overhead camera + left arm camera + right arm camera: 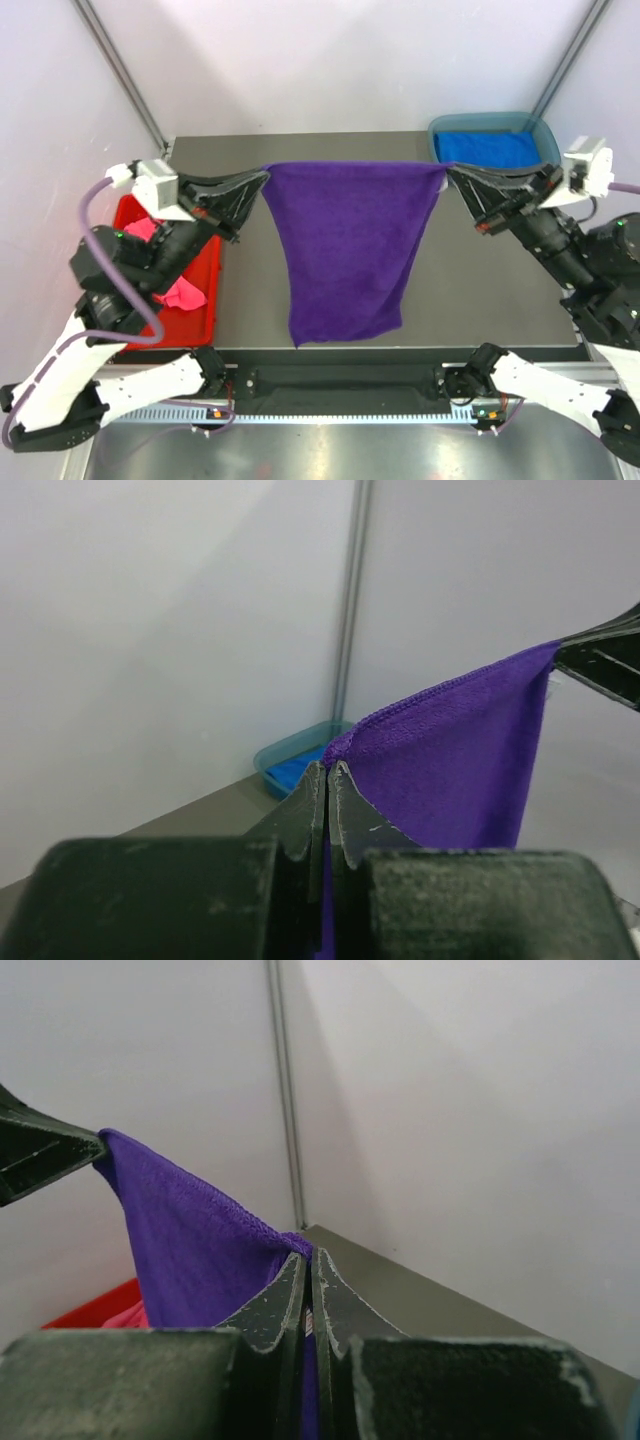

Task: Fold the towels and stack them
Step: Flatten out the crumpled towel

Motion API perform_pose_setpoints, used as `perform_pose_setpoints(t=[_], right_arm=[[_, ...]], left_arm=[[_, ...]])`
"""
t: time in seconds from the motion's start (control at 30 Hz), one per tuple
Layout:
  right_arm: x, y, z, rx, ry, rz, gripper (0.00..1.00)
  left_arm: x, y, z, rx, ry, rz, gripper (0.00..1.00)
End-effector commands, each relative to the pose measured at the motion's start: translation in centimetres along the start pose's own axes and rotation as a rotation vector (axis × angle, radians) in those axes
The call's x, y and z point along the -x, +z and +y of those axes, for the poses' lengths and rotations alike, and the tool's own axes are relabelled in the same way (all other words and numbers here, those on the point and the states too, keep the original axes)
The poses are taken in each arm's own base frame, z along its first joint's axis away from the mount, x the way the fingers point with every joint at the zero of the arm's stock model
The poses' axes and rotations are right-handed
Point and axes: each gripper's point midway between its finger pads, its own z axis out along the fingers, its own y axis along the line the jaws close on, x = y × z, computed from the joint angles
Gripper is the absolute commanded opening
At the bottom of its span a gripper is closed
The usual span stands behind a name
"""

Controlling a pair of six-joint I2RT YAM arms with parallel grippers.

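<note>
A purple towel [348,245] hangs stretched in the air between my two grippers, its lower edge near the table's front. My left gripper [264,176] is shut on the towel's upper left corner; the left wrist view shows the towel [450,770] pinched at my gripper's tip [329,768]. My right gripper [447,172] is shut on the upper right corner; the right wrist view shows the towel [190,1240] held at my gripper's tip [308,1256]. A folded blue towel [485,148] lies in the teal bin. Pink towels [180,290] lie in the red bin.
A teal bin [488,123] stands at the table's back right corner. A red bin [205,290] sits at the left edge, partly under my left arm. The grey table [480,290] is walled by white panels on three sides.
</note>
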Motion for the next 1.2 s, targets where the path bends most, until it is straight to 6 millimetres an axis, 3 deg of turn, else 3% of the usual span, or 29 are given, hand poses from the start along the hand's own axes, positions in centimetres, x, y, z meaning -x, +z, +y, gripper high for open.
perform_pose_setpoints(t=[0.0,0.23,0.4,0.43,0.5,0.53,0.57,0.6,0.63,0.7,0.77,0.87,0.97,1.0,1.03,1.07,1.1,1.13,1.17], right_arm=[[-0.4,2.2,-2.6,-0.125,-0.055,-0.012,0.0],[-2.8,6.3,-5.2,-0.205,-0.205,0.038,0.0],[-5.3,9.0,-7.4,-0.172,-0.198,0.068,0.0],[-6.7,9.5,-9.4,-0.202,-0.179,0.093,0.0],[-7.8,10.5,-10.4,-0.183,-0.172,0.106,0.0],[-9.3,11.1,-12.0,-0.204,-0.163,0.138,0.0],[-10.2,11.5,-12.3,-0.184,-0.158,0.16,0.0],[-9.8,12.0,-13.0,-0.184,-0.171,0.137,0.0],[-11.4,12.6,-14.5,-0.201,-0.132,0.165,0.0],[-12.2,13.3,-15.7,-0.193,-0.124,0.17,0.0],[-14.3,13.9,-17.6,-0.194,-0.103,0.206,0.0],[-16.7,14.6,-20.1,-0.209,-0.089,0.239,0.0],[-19.2,15.3,-22.4,-0.225,-0.076,0.273,0.0],[-19.6,15.6,-23.0,-0.23,-0.076,0.275,0.0],[-21.3,15.7,-24.4,-0.245,-0.067,0.302,0.0],[-21.8,15.9,-24.9,-0.246,-0.062,0.307,0.0],[-22.1,16.2,-25.4,-0.248,-0.061,0.306,0.0],[-23.7,16.4,-26.5,-0.255,-0.051,0.328,0.0],[-24.4,16.7,-26.9,-0.253,-0.047,0.335,0.0]], left_arm=[[0.7,1.6,2.3,0.126,0.04,-0.075,0.0],[-1.7,4.8,4.8,0.26,0.152,-0.073,0.0],[-4.7,7.3,8.0,0.303,0.166,-0.036,0.0],[-5.1,7.6,8.6,0.313,0.15,-0.038,0.0],[-5.9,8.4,10.5,0.336,0.164,-0.037,0.0],[-6.5,8.6,11.8,0.356,0.148,-0.035,0.0],[-6.5,8.9,12.4,0.359,0.143,-0.049,0.0],[-7.9,9.6,12.9,0.34,0.135,-0.025,0.0],[-8.2,9.7,14.4,0.362,0.123,-0.027,0.0],[-9.5,10.5,16.0,0.37,0.095,-0.027,0.0],[-11.4,11.0,18.4,0.387,0.089,-0.002,0.0],[-12.3,11.8,20.5,0.393,0.084,-0.008,0.0],[-16.1,13.2,23.2,0.395,0.064,0.043,0.0],[-16.6,13.6,23.7,0.394,0.063,0.04,0.0],[-17.1,13.7,24.6,0.406,0.061,0.045,0.0],[-19.0,14.2,25.6,0.405,0.051,0.073,0.0],[-19.7,14.4,26.1,0.406,0.041,0.08,0.0],[-20.0,14.4,27.0,0.416,0.041,0.077,0.0],[-22.0,14.6,28.1,0.428,0.029,0.104,0.0]])
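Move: Both my hands already hold the upper corners of the purple towel, which hangs between them with its lower hem over the table's front edge. The bare table where its far hem can lie is about 42 cm ahead of each hand and some 53 cm below. The teal bin is roughly 50 cm ahead of my right hand, 36 cm to its right and 50 cm down. The red bin sits about 9 cm ahead of my left hand, 34 cm left and 50 cm down. I sweep both hands together briskly forward some 33 cm towards the far side of the table, sinking about 20 cm as they go, faster near the end. My fingers stay shut on the two corners, keeping the top edge stretched; both wrists tip down about 20 degrees and turn to point straighter ahead, left counter-clockwise, right clockwise. ##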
